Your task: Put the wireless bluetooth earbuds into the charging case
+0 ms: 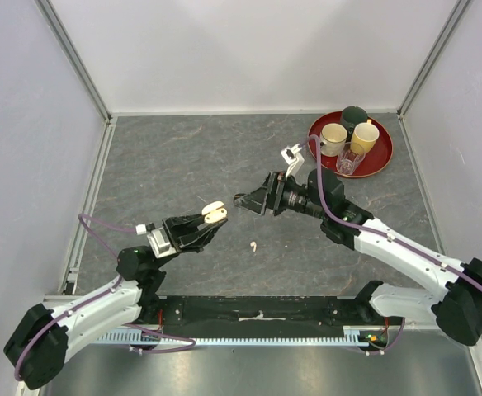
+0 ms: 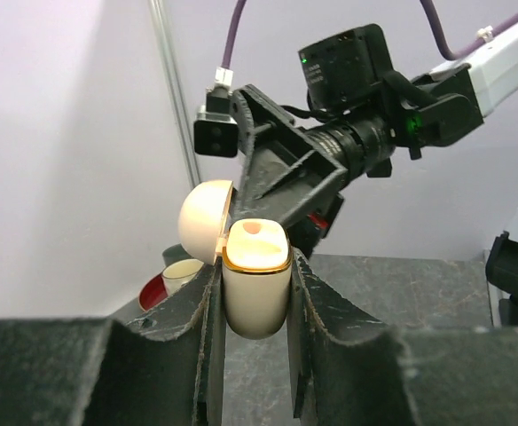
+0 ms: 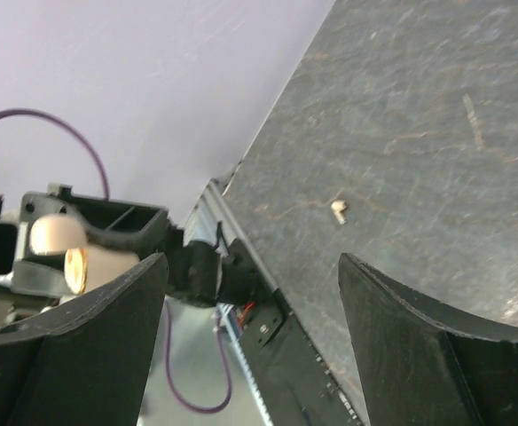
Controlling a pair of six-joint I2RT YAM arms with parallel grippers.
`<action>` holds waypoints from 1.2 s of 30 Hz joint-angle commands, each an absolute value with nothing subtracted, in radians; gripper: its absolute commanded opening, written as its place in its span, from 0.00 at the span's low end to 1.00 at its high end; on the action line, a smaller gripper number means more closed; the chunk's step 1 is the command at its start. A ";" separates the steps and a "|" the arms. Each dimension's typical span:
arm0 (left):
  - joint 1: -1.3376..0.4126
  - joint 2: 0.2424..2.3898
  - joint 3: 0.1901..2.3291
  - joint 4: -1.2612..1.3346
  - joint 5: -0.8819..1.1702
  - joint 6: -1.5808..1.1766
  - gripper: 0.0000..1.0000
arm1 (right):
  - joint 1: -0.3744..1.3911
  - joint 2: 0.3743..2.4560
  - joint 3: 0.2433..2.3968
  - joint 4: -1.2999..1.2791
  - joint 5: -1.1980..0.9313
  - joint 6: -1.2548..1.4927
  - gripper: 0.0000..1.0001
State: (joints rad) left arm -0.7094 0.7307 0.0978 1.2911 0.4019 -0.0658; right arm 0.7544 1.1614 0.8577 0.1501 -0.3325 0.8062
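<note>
My left gripper (image 1: 211,220) is shut on the cream charging case (image 1: 215,213), held above the table. In the left wrist view the case (image 2: 256,297) stands upright between the fingers (image 2: 207,302), gold rim up, with its lid (image 2: 204,220) swung open to the left. A small pale shape shows in one socket; I cannot tell what it is. My right gripper (image 1: 243,200) is open and empty just right of the case, pointing at it. One cream-white earbud (image 1: 253,246) lies on the table below both grippers and shows between my right gripper's jaws (image 3: 338,209).
A red tray (image 1: 381,161) at the back right holds a cream cup (image 1: 333,139), a yellow cup (image 1: 365,136), a glass (image 1: 350,158) and a dark cup (image 1: 355,115). White walls enclose the grey table on three sides.
</note>
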 commanded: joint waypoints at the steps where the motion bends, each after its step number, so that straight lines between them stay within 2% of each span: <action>1: -0.713 0.729 0.101 1.393 0.347 0.026 0.02 | 0.753 1.115 0.802 0.368 -0.479 0.914 0.85; 12: -0.713 0.785 0.123 1.430 0.367 0.018 0.02 | 0.761 1.157 0.755 0.587 -0.592 1.054 0.86; 21: -0.712 0.867 0.144 1.499 0.383 -0.015 0.02 | 0.779 1.232 0.782 0.537 -0.600 1.045 0.82; 25: -0.712 0.882 0.153 1.509 0.390 -0.020 0.02 | 0.782 1.243 0.785 0.537 -0.598 1.043 0.76; 34: -0.713 0.890 0.161 1.513 0.405 -0.029 0.02 | 0.784 1.275 0.775 0.564 -0.595 1.061 0.54; 36: -0.713 0.891 0.161 1.514 0.406 -0.029 0.02 | 0.784 1.278 0.775 0.578 -0.597 1.071 0.52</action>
State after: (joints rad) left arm -0.7094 0.8886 0.1242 1.2900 0.3962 -0.0296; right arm 0.7773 1.2686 0.7616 0.5095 -0.5880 1.0550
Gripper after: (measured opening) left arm 0.331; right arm 0.545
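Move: The open white charging case sits in the left fingertips, about 1 cm to the right of and 1 cm above that hand's point; from the empty right hand it is roughly 6 cm back, 6 cm left and 3 cm higher. On the table some 25 cm below the right hand, one earbud lies about 4 cm back and 2 cm right, and the black case about 12 cm ahead and 2 cm left. The white charging case, still pinched by the left hand, is brought about 3 cm down and 2.5 cm forward, drifting right towards the right gripper. The right hand comes back some 4 cm while arching up and over, then sinks and eases 3 cm left, turning about 15 degrees counter-clockwise; its wide-open fingers straddle the case's open end and then close partway around it. ##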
